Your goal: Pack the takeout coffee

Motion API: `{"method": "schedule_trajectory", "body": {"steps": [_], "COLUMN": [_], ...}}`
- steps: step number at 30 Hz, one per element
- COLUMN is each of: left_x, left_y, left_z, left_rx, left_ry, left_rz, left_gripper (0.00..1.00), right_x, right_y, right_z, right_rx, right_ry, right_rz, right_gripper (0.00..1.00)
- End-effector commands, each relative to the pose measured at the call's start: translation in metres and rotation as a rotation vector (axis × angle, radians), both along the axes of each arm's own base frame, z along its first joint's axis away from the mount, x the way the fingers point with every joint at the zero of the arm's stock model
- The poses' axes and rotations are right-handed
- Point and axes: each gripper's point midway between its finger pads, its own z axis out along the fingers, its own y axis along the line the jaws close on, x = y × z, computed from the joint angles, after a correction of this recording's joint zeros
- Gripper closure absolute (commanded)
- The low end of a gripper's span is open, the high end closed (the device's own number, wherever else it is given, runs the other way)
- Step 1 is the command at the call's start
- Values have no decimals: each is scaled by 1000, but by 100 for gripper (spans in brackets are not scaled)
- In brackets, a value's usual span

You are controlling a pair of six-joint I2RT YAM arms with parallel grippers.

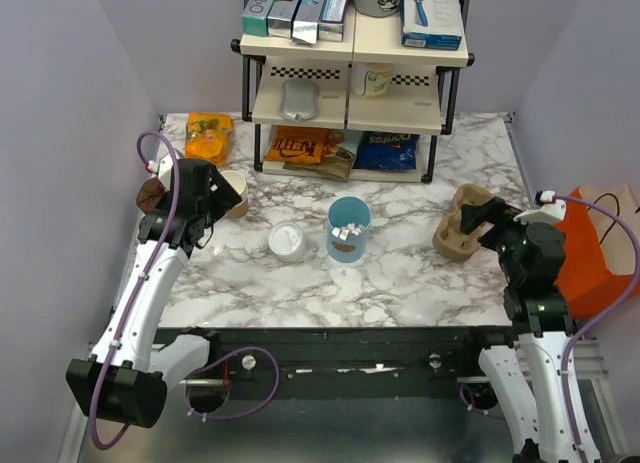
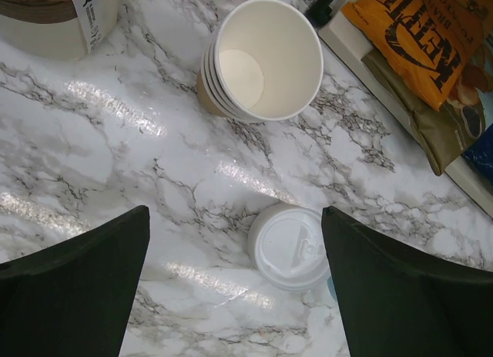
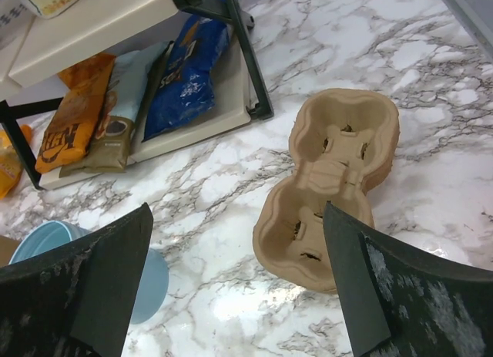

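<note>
The takeout coffee shows as separate parts. Tan kraft cups (image 2: 266, 60) sit nested, open and empty, at the left of the marble table (image 1: 233, 193). A round white lid (image 2: 291, 245) lies on its own nearer the middle (image 1: 288, 241). My left gripper (image 2: 235, 214) hovers open above the marble, the lid just inside its right finger and the cups beyond the tips (image 1: 222, 205). My right gripper (image 3: 236, 218) is open beside a brown pulp cup carrier (image 3: 266, 234), at the table's right (image 1: 455, 238). Neither gripper holds anything.
A light-blue cup (image 1: 349, 245) with white packets stands mid-table, right of the lid. A black-framed shelf rack (image 1: 355, 93) with snack bags under it fills the back. An orange snack bag (image 1: 208, 135) lies at back left, and an orange paper bag (image 1: 590, 253) hangs off the right edge.
</note>
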Motion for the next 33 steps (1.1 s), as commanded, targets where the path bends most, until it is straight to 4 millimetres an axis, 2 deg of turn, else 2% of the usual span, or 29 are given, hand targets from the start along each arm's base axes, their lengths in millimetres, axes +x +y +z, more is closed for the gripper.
{"method": "schedule_trajectory", "body": {"steps": [1, 3, 4, 6, 8, 9, 10, 13, 14, 15, 17, 21, 22, 25, 29, 33], "left_x": [3, 5, 6, 12, 18, 21, 25, 39, 42, 45, 52, 67, 71, 78, 76, 75], "left_y": [9, 8, 9, 6, 9, 10, 12, 21, 24, 28, 29, 31, 33, 34, 41, 43], "left_z": [7, 4, 5, 6, 13, 11, 15, 16, 15, 7, 11, -1, -1, -11, -24, -35], "left_rx": [30, 28, 29, 24, 10, 7, 9, 22, 18, 19, 14, 16, 17, 22, 52, 65], "left_ry": [-24, -13, -12, -9, -17, -2, -11, -11, -1, 41, 56, 93, 92, 138, 200, 243], "left_rz": [33, 33, 35, -1, 3, 6, 13, 52, 56, 72, 71, 93, 100, 108, 146, 149], "left_gripper": [1, 1, 1, 1, 1, 1, 1, 1, 1, 1, 1, 1, 3, 21, 38, 42], "right_x": [-4, -7, -7, -8, -6, -8, -7, -4, -4, -4, -4, -2, -2, 0, 0, 1], "right_y": [8, 9, 7, 4, 11, 26, 30, 34, 33, 33, 36, 43, 43, 42, 41, 39], "right_z": [4, 8, 1, 3, 8, 10, 7, 1, -2, -6, -11, -14, -13, -16, -18, -19], "right_rx": [11, 27, 39, 72, 53, 41, 40, 34, 35, 32, 29, 29, 28, 24, 22, 19], "right_ry": [-70, -107, -100, -131, -155, -156, -142, -105, -91, -77, -59, -38, -37, -27, -23, -20], "right_rz": [47, 45, 27, -5, 46, 140, 167, 190, 187, 190, 208, 252, 253, 251, 241, 230], "right_gripper": [0, 0, 0, 0, 0, 0, 0, 0, 0, 0, 0, 0, 0, 0, 0, 0]}}
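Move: The stacked paper cups stand about 10 cm straight ahead of the left hand, their middle some 14 cm below it. The white lids lie roughly 12 cm to that hand's right and 2 cm ahead, with the blue container farther along at about 25 cm right and 2 cm ahead. The brown-topped tub is some 18 cm left and 7 cm ahead. From the right hand the cups are about 50 cm left, 13 cm farther out. No contact shows yet: the left hand heads for the paper cups, reaching about 8 cm forward and drifting some 3 cm left, nearly level until it sinks about 3 cm late on. Its fingers tip roughly 10 degrees farther down and narrow from wide open to a bit over half. The empty right hand shifts about 4 cm left and a little down, swings slightly counter-clockwise and stops, fingers open. ##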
